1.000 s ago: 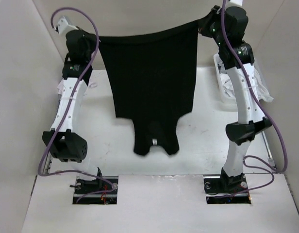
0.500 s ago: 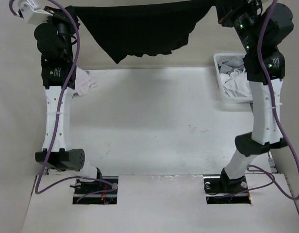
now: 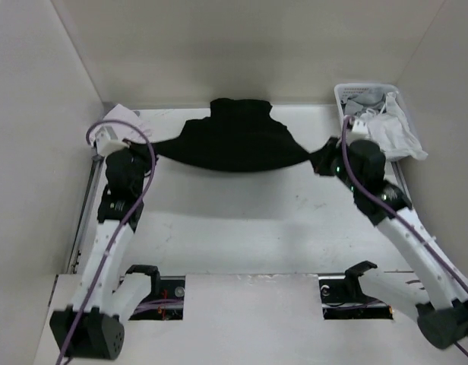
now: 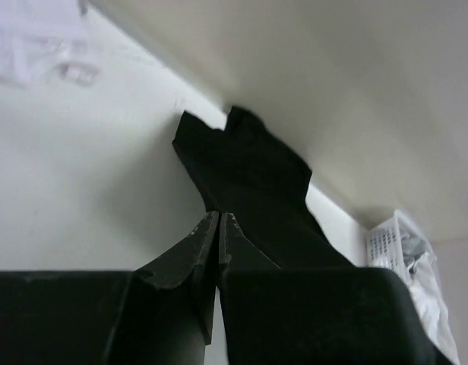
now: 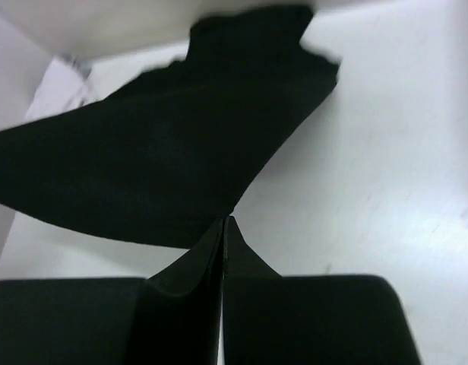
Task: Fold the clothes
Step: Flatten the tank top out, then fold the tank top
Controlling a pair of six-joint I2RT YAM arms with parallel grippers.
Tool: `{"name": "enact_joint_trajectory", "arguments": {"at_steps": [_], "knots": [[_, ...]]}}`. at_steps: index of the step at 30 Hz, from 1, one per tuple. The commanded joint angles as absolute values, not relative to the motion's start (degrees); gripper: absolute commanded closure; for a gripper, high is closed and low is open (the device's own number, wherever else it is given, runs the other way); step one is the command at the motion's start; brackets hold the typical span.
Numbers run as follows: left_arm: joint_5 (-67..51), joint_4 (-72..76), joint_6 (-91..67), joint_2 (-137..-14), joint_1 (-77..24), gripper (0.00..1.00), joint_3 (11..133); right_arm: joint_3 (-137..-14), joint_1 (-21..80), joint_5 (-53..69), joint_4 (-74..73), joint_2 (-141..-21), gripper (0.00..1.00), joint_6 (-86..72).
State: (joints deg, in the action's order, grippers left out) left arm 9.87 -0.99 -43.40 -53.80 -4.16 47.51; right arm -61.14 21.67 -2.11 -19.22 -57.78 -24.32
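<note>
The clothes, a plain black T-shirt [image 3: 235,143], hang stretched between both grippers low over the far half of the table, the far part resting near the back wall. My left gripper [image 3: 149,146] is shut on the shirt's left corner; in the left wrist view the gripper [image 4: 219,217] pinches the black fabric [image 4: 253,182]. On the right corner my right gripper [image 3: 322,160] is shut too. The right wrist view has its gripper [image 5: 225,220] closed on the edge of the shirt [image 5: 166,160].
A white plastic basket [image 3: 354,95] with white and grey garments [image 3: 390,125] stands at the back right corner. A small white cloth bundle [image 3: 124,118] lies at the back left. Grey walls close in the table [image 3: 241,213] on three sides.
Both arms have swung down and back toward me from high up. The shirt, hanging in the air before, now lies low over the far table, still held at both corners.
</note>
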Motion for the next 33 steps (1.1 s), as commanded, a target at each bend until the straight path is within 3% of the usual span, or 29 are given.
{"name": "enact_joint_trajectory", "arguments": {"at_steps": [1,9,13,16,19,26,33], "knots": [[9.94,-3.31,-45.71,-40.29,-3.82,0.98,41.76,-51.01,28.32,-5.18,-14.93,-45.03,0.99,-31.09],[8.27,-34.68,-49.91,-18.65,-5.58,0.98,30.42,-26.74,48.26,-7.99,-27.06,-27.7,1.0,-53.14],[8.87,-41.48,-55.8,-14.77,-7.94,0.98,28.56,-25.05,60.22,-12.38,-31.28,-23.82,1.0,-61.16],[12.82,-39.65,-56.52,-16.16,-8.74,0.98,31.1,-28.64,65.07,-17.21,-33.31,-27.84,1.0,-61.01],[14.76,-30.71,-54.5,-23.87,-8.57,0.98,33.48,-34.26,59.66,-17.76,-30.6,-36.88,1.0,-54.25],[15.46,-3.46,-55.37,-50.49,-6.37,0.99,40.76,-46.82,32.94,-4.76,-13.29,-57.97,1.0,-38.51],[17.31,12.64,-54.41,-80.73,-4.97,0.99,57.8,-69.4,21.24,1.4,-6.42,-85.57,1.0,-33.93]]}}
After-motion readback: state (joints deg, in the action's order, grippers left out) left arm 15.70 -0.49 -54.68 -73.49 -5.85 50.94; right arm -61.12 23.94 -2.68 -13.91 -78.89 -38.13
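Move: Both hands still pinch the tank top's hem corners, some 25 to 30 cm above the table, with the cloth billowing out towards the far wall. Its middle lies about 8 cm ahead, 23 cm right and 12 cm below the left hand, and 11 cm ahead, 21 cm left and 12 cm below the right. The white garment is roughly 14 cm farther out and 12 cm left of the left hand; the laundry basket is some 20 cm ahead and 20 cm right of the right hand. Keeping their pinch on the hem corners, both hands sweep the tank top back towards the bases and down, the left about 15 cm back and 14 down, the right 22 back and 18 down while drifting some 6 cm left, and the fingers tip down 20 to 30 degrees. They then reverse and carry the hem forward over the cloth, the left by about 21 cm and the right by some 27, rising slightly and easing a little of the tilt out, still moving out at the end. ##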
